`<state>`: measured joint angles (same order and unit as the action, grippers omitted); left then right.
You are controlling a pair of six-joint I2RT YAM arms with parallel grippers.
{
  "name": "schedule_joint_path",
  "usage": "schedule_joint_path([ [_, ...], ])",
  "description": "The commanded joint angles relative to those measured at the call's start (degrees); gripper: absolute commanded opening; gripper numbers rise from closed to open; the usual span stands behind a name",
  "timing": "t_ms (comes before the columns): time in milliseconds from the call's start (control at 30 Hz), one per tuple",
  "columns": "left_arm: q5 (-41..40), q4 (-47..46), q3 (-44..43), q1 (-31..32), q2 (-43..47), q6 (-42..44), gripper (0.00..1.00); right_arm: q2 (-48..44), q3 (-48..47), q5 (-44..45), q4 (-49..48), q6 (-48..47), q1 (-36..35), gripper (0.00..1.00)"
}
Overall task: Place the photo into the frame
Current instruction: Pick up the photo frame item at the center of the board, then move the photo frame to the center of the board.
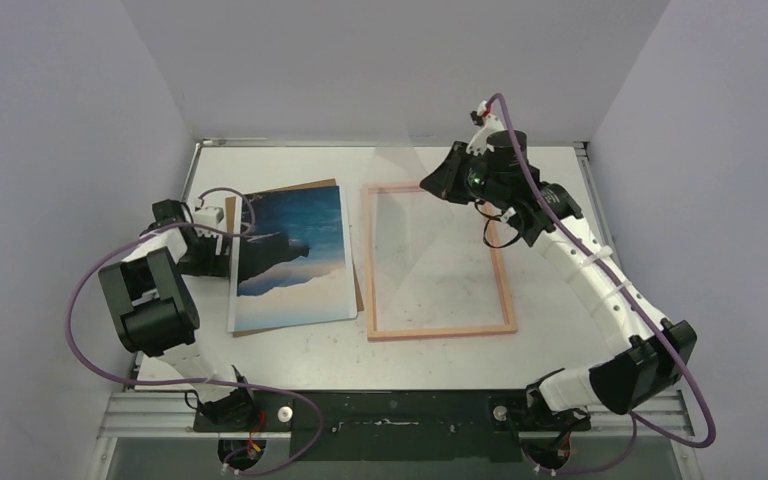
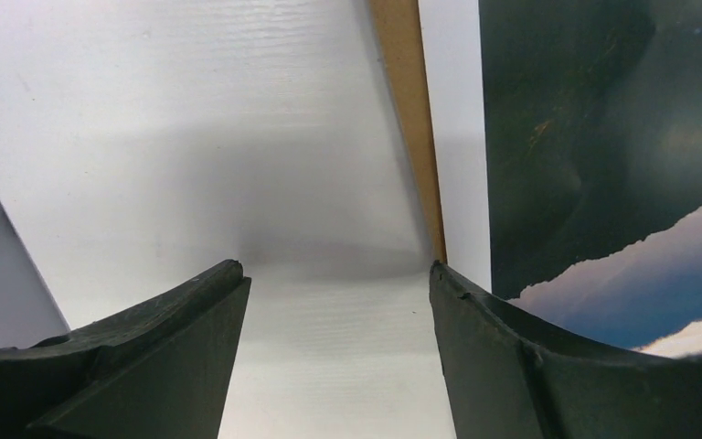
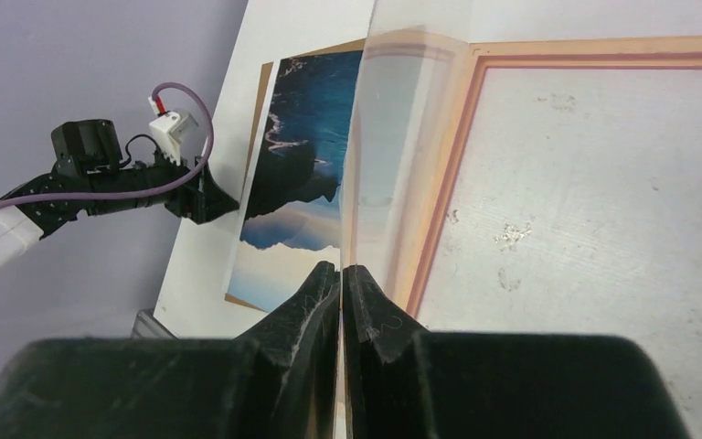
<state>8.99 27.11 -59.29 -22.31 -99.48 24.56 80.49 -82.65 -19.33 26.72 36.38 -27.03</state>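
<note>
The photo (image 1: 290,255), blue sky with dark and pale clouds, lies flat on a brown backing board (image 1: 230,212) left of centre. The frame (image 1: 442,331) lies flat to its right, with bare table showing inside its thin rails. My left gripper (image 1: 226,238) stands open low over the table at the photo's left edge (image 2: 603,137), nothing between its fingers (image 2: 338,270). My right gripper (image 1: 428,186) hovers over the frame's far side, shut on the edge of a clear sheet (image 3: 393,137), which is raised above the frame (image 3: 603,50).
White walls close in the table on the left, back and right. The backing board (image 2: 411,110) shows as a brown strip beside the photo. A metal rail (image 1: 400,410) with both arm bases runs along the near edge.
</note>
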Motion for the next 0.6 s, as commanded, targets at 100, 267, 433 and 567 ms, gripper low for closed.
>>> schedule_joint_path([
  [100,3.6,13.4,-10.3,4.1,6.2,-3.0,0.78,-6.0,-5.4,0.8,4.3,-1.8,4.0,0.05],
  [267,4.3,18.8,-16.4,12.5,10.4,-6.5,0.88,-7.2,-8.6,0.6,6.6,-2.5,6.3,0.05],
  [433,7.0,19.2,-20.0,25.6,10.8,-14.0,0.93,-8.5,-10.4,2.5,8.9,-3.4,7.9,0.05],
  [567,9.7,15.2,-21.4,35.2,7.0,-21.3,0.96,-9.8,-12.7,6.1,12.3,-4.4,9.0,0.05],
])
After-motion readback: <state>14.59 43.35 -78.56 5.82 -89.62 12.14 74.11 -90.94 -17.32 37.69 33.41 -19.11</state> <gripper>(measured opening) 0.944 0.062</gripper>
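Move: Beside the brown board's left edge, just over the table, the left hand has the clear sheet about 45 cm to its right, 3 cm ahead and 18 cm up; the photo on its brown board is centred some 18 cm right, 4 cm ahead. The right hand still holds this sheet, its middle about 12 cm below, 6 cm left and 3 cm ahead. The frame's centre lies roughly 32 cm under that hand and 5 cm right, level in reach; the photo, 34 cm left, 3 cm ahead and 32 cm down. Rising off the brown board's left edge, the left hand first climbs, then sweeps right over the photo towards the hanging sheet, about 20 cm right and 15 cm up in all, with a little forward. Its fingers open wider while the wrist turns clockwise some 20 degrees and tips its fingers more forward. The right hand keeps its pinch on the sheet's edge and carries it 7 cm right and 6 cm up above the frame. ##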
